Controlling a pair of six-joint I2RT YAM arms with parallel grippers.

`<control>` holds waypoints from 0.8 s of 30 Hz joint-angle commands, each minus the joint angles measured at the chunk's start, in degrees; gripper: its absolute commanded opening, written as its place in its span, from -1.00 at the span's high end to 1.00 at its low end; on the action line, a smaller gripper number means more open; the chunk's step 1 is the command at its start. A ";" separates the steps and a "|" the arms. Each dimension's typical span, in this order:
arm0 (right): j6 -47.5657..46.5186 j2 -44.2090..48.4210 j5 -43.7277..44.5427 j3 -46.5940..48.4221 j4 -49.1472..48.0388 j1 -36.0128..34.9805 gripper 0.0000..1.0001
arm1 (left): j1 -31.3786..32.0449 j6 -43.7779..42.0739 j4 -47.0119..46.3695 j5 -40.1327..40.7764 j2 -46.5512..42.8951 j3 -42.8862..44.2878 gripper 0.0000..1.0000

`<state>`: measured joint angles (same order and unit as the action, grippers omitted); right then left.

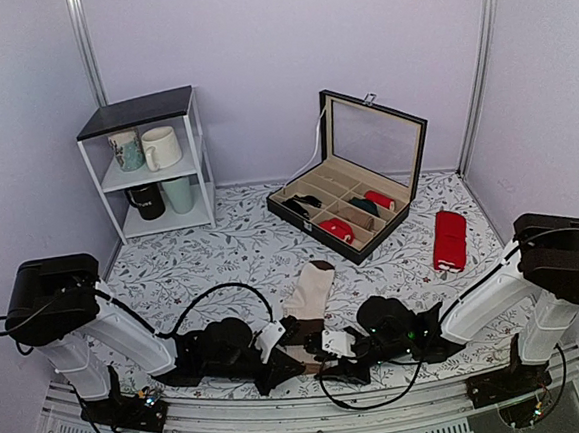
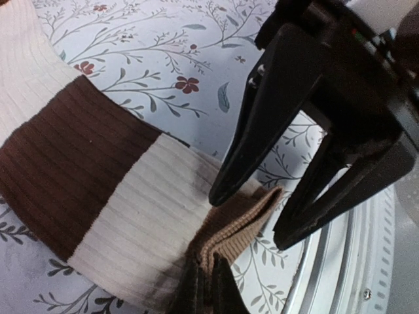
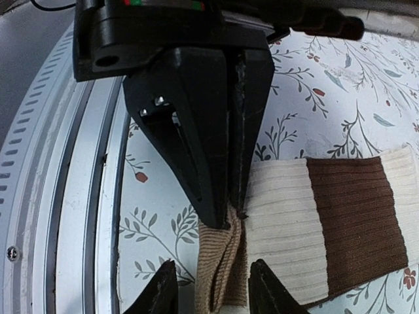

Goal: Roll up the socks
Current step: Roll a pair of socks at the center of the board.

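Observation:
The socks, banded cream, dark brown and tan, lie flat on the floral tablecloth, tan cuff end toward the near edge. In the left wrist view the bands run cream, brown, cream, ending in the folded tan cuff. My left gripper is shut on that cuff, lifting it into a ridge. My right gripper is open, with the raised tan cuff between its two fingers and a gap on each side. The two grippers meet tip to tip, left gripper beside right gripper.
An open compartment box behind the socks holds small red and dark green bundles. A plain red pair lies at the right. A white shelf with mugs stands at the back left. A metal rail edges the table just in front of the grippers.

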<state>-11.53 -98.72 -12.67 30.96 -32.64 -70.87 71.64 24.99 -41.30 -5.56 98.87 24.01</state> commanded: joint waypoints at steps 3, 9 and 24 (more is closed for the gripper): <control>3.08 -3.53 1.16 2.13 -0.48 -0.24 0.47 | -0.64 -0.33 4.87 -1.16 1.50 -0.54 1.00; 7.12 -5.65 0.27 4.53 4.74 0.00 0.94 | -0.62 -0.76 4.78 -1.08 1.10 -0.56 1.00; 36.80 -7.37 -16.20 2.42 14.12 8.99 1.00 | 10.81 -20.96 2.54 21.72 -17.09 -7.07 -0.84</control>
<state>14.06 -102.30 -23.79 34.61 -27.55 -64.14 78.13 13.45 -36.36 8.82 84.03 20.08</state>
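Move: The left hand's shut fingers already hold the folded cuff of the socks, its middle about 1 cm to their right. From the right hand, open around the cuff's right part, the cuff's middle is level, some 2 cm left and 1 cm below. The socks' dark brown band is about 9 cm ahead and 3 cm left of the right hand; their dark toe end is roughly 25 cm ahead and 2 cm right. The right fingers shut on the folded cuff and pinch it while the hand sinks about 1 cm and eases left. Keeping that pinch, the right hand then rolls forward some 30 degrees, edging forward and a little back right. Once it has hold, the left fingers open wide, let go of the cuff and rise about 5 cm, drawing slightly left and tilting back. ##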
